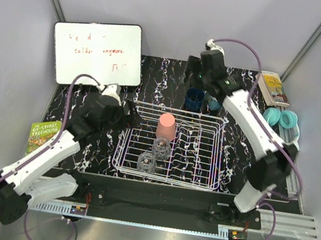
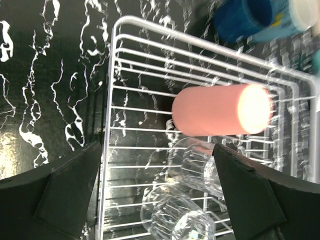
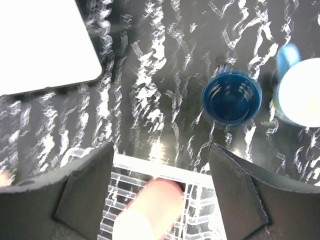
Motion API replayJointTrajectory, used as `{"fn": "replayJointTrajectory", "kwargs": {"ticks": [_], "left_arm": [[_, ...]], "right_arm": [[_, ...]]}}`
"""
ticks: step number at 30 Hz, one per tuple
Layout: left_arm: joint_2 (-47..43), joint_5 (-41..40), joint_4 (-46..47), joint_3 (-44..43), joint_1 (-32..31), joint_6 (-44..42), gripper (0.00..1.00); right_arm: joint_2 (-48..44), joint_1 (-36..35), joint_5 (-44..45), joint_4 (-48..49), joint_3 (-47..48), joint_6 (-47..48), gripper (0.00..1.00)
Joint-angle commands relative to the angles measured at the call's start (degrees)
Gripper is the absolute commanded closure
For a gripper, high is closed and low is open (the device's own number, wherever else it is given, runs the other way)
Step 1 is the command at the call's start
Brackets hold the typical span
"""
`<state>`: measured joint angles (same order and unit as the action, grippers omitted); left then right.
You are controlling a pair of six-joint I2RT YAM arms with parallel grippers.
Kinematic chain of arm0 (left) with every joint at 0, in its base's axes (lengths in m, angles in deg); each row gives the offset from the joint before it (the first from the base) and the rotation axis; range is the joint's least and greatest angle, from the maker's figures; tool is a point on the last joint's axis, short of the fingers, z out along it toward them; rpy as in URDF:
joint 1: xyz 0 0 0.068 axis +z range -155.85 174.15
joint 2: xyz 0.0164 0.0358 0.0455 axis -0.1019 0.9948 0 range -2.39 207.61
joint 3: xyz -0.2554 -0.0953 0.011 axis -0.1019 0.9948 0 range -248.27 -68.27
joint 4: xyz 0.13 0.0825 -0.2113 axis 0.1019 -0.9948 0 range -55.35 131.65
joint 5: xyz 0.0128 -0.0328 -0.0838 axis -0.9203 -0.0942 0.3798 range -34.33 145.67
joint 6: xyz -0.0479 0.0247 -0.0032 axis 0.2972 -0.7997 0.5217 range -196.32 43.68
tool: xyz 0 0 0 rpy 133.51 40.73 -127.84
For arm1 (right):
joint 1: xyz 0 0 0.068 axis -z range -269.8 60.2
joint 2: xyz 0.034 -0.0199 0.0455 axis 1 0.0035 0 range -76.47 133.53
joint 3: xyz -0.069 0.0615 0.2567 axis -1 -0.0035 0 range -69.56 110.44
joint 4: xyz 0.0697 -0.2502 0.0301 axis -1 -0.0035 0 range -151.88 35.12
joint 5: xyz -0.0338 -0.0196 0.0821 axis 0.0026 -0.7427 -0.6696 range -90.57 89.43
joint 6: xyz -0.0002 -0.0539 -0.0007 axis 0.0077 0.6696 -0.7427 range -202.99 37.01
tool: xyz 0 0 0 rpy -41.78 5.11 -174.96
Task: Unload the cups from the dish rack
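The white wire dish rack [image 1: 201, 168] sits mid-table. In it a salmon-pink tumbler [image 1: 166, 127] stands upside down, with two clear glass cups [image 1: 161, 149] [image 1: 147, 163] just in front. On the table behind the rack are a dark blue cup [image 1: 194, 99] and a teal mug [image 1: 213, 102]. My right gripper [image 1: 194, 83] hovers open and empty above the table beside the blue cup [image 3: 231, 98], apart from it. At the rack's left rim [image 2: 107, 125] my left gripper [image 2: 156, 147] is wide open, facing the tumbler [image 2: 220, 110] and the glasses [image 2: 200, 167] and holding nothing.
A whiteboard [image 1: 98, 53] leans at the back left. A green book [image 1: 43, 136] lies at the left edge. At the back right lie another book [image 1: 272, 88] and white headphones with teal ear pads [image 1: 283, 119].
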<state>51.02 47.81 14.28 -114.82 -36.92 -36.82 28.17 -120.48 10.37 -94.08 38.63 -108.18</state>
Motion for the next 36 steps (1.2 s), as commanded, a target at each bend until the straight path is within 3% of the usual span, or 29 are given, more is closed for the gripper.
{"fn": "replayJointTrajectory", "kwargs": {"ticks": [1,5,14,24,36], "left_arm": [[5.02,-6.36,1.27,-5.74,-6.71,-3.55,0.01],[11.18,-12.87,0.83,-12.32,-14.35,-7.24,0.01],[26.03,-14.03,1.10,-23.32,-15.95,-12.52,0.01],[34.48,-13.50,1.80,-26.40,-17.80,-12.08,0.01],[35.19,-12.62,3.64,-28.16,-18.06,-12.00,0.01]], "right_arm": [[-15.41,-1.84,-4.17,14.23,-18.33,-3.46,0.16],[-25.77,-5.09,-2.15,15.29,-29.75,-3.99,0.15],[-43.71,-6.50,-1.80,15.65,-44.01,-5.05,0.15],[-46.55,-6.59,-2.15,14.59,-46.39,-4.69,0.15],[-46.81,-6.59,-2.33,14.68,-47.80,-4.78,0.15]]}}
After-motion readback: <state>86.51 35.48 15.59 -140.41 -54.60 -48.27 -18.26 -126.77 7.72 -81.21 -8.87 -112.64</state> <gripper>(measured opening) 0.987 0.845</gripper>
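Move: From my open left hand, the pink cup tilted in the rack lies about 9 cm ahead, 13 cm to the right and 11 cm below. One glass cup is about level with my hand and 12 cm right; the nearer one is 6 cm back and 7 cm right. The dark blue cup stands some 15 cm beyond and 10 cm right of the pink one. From my right hand, the pink cup is roughly 7 cm back, 8 cm left and 20 cm below. I pull my empty right hand back about 17 cm and slightly right, still high and open, away from the dark blue cup. Meanwhile my left hand sweeps some 13 cm right, then also forward, over the rack to the pink cup, rising a little before dipping. It rolls left side up about 20 degrees, turns clockwise, and stays wide open above the cup without touching. ##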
